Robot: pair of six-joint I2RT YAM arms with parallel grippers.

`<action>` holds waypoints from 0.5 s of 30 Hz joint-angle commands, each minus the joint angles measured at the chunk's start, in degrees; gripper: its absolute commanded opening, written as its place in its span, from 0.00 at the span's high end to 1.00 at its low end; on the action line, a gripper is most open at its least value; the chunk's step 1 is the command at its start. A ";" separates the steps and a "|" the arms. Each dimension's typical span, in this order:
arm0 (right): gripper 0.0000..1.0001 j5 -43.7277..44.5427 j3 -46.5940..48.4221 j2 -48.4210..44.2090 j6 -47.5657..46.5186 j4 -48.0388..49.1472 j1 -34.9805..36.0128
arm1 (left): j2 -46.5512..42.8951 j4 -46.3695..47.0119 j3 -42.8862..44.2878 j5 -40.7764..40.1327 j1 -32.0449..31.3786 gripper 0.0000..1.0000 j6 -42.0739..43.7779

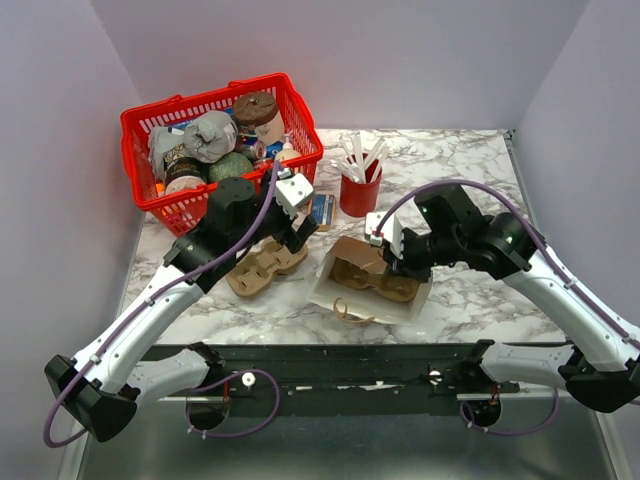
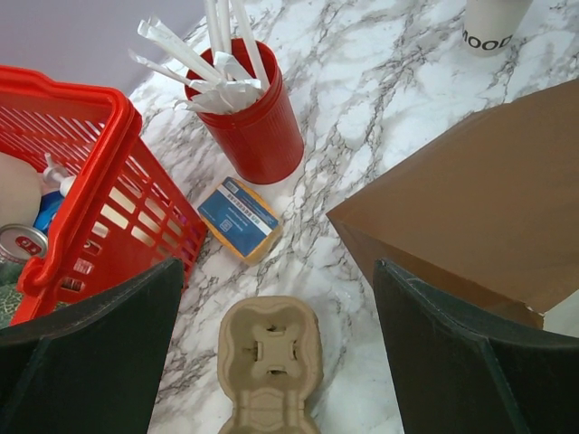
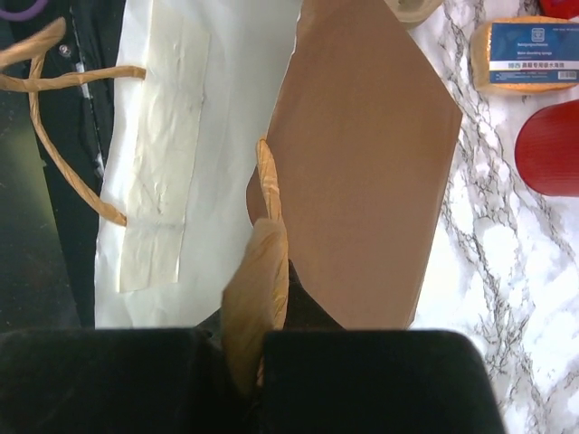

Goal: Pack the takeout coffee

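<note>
The takeout coffee (image 2: pixel 493 23) shows only in the left wrist view. It is the lower part of a cream-white paper cup with dark lettering, at the top right edge beyond the bag, and its lid is out of frame. In the top view the right arm hides it. A brown-and-white paper bag (image 1: pixel 340 290) (image 2: pixel 479 199) (image 3: pixel 362 136) lies on its side mid-table. My right gripper (image 1: pixel 392 262) (image 3: pixel 258 334) is shut on the bag's tan paper handle (image 3: pixel 262 271). My left gripper (image 1: pixel 298 222) (image 2: pixel 276 271) hangs open and holds nothing above a tan pulp cup carrier (image 1: pixel 262 268) (image 2: pixel 270 362).
A red basket (image 1: pixel 150 125) (image 2: pixel 81 163) full of groceries stands at the back left. A red cup with white cutlery (image 1: pixel 360 190) (image 2: pixel 253 127) stands behind the bag. A blue-and-yellow sponge (image 2: pixel 238 217) (image 3: pixel 529 54) lies between basket and cup.
</note>
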 commanded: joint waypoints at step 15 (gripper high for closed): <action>0.43 -5.44 20.93 15.57 1.89 -2.22 -21.84 | 3.20 -6.77 9.41 17.62 5.05 0.06 4.91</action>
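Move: My right hand is shut on a twisted handle of the brown paper bag, which leans back towards my base with its middle about 5 cm to the left and 13 below. From that hand the red straw cup stands some 24 cm ahead and 9 left, the boxed sponge 20 ahead and 19 left, the lidded coffee cup 14 ahead and 20 right. From my open left hand the bag is about 12 cm back and 19 right. Still holding the bag's handle, I start my right hand forward slowly, then swing it quickly forward, about 10 cm in all and slightly right, almost level, turning some 15 degrees clockwise to bring the bag upright. Near the end its fingers open to about half, with the handle still lying between them. My left hand, open and empty, rises about 2 cm. ##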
